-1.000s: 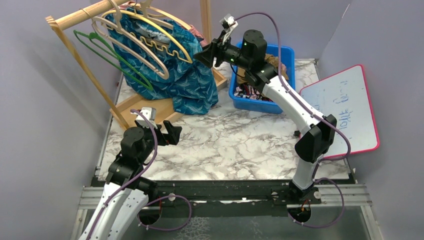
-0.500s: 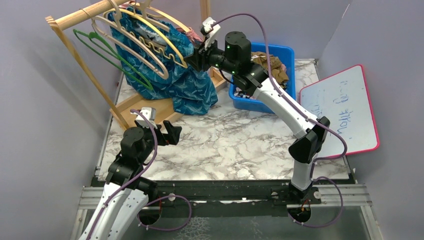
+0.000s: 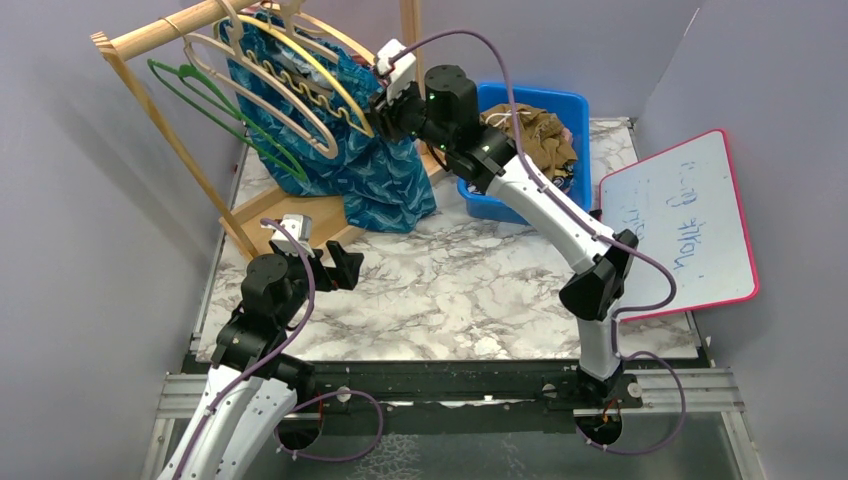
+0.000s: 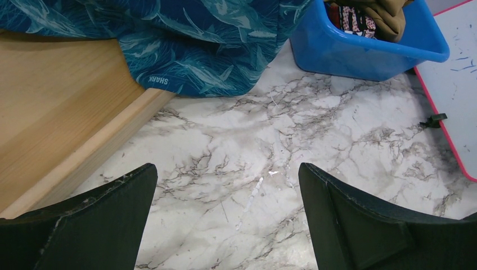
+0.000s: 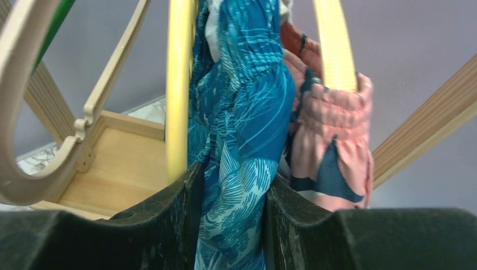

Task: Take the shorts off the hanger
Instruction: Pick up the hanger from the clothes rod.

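Observation:
Teal patterned shorts hang on a yellow hanger on the wooden rack, their hem draped onto the rack base and table. My right gripper is at the shorts' upper right edge. In the right wrist view it is closing on the teal fabric, next to the yellow hanger arm. Pink shorts with navy blotches hang just behind on another yellow arm. My left gripper is open and empty, over the marble, with the teal hem ahead of it.
A blue bin right of the rack holds olive-brown shorts and printed fabric. Empty beige hangers and a green hanger hang on the rail. The wooden rack base sits back left. A pink-framed whiteboard lies at the right.
My right arm has moved slightly left at the hanger and is closing on the teal shorts. The left arm has not moved.

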Controlling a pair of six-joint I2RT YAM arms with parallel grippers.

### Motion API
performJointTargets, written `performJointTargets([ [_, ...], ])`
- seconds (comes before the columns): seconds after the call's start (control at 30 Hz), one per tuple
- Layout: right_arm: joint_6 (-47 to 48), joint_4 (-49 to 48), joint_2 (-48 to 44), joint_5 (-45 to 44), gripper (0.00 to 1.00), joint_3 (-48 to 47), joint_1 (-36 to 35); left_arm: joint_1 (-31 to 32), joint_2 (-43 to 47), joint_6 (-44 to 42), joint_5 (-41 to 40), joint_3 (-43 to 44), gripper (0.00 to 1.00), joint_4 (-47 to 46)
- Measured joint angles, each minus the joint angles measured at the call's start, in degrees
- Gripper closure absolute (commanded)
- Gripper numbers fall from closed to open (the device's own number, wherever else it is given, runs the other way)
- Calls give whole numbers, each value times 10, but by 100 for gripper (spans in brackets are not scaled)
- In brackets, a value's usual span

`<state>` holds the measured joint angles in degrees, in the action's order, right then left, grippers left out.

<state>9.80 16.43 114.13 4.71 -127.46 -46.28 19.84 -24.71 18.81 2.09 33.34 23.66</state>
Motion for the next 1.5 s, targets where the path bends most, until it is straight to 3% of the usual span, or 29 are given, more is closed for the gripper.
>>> performJointTargets([
  [0.1,38,0,0,-36,58,1,-27,0,0,0,0,0,1,0],
  [0.37,113,-23,-11,-103,70,41,-80,0,0,0,0,0,1,0],
  [0.5,114,-24,-11,-105,60,37,-80,0,0,0,0,0,1,0],
  [0.63,109,-20,4,-105,58,-6,-76,0,0,0,0,0,1,0],
  [0.77,97,-22,31,-104,59,-70,-76,0,0,0,0,0,1,0],
  [1.03,72,-26,63,-92,65,-90,-69,0,0,0,0,0,1,0],
  [1.37,26,-26,73,-61,96,-90,-44,0,0,0,0,0,1,0],
  [1.5,9,-33,73,-54,99,-87,-36,0,0,0,0,0,1,0],
])
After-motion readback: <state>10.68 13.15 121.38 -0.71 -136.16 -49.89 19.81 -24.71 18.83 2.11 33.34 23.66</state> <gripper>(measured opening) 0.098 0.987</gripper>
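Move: The near end of the blue shorts' hanger, wrapped in cloth, lies about 4 cm left of the right hand, 1 cm ahead and 1 cm up. Counted from the same hand and roughly level with it, the near end of the empty yellow hanger is some 2 cm back and 3 cm left, the beige one's 5 cm back and 6 cm left, and the pink shorts' near edge 7 cm straight ahead. From the left hand the aimed end is roughly 20 cm ahead, 4 cm right, 20 cm higher. Work the right gripper, its fingers already either side of the blue cloth, about 4 cm left and slightly back past the end of the yellow hanger, rolling the wrist some 10 degrees and back. Lift some 5 cm, sink halfway again still edging left, then ease forward about 2 cm and close the fingers to pinch the bunched blue cloth at the hanger's near end. ##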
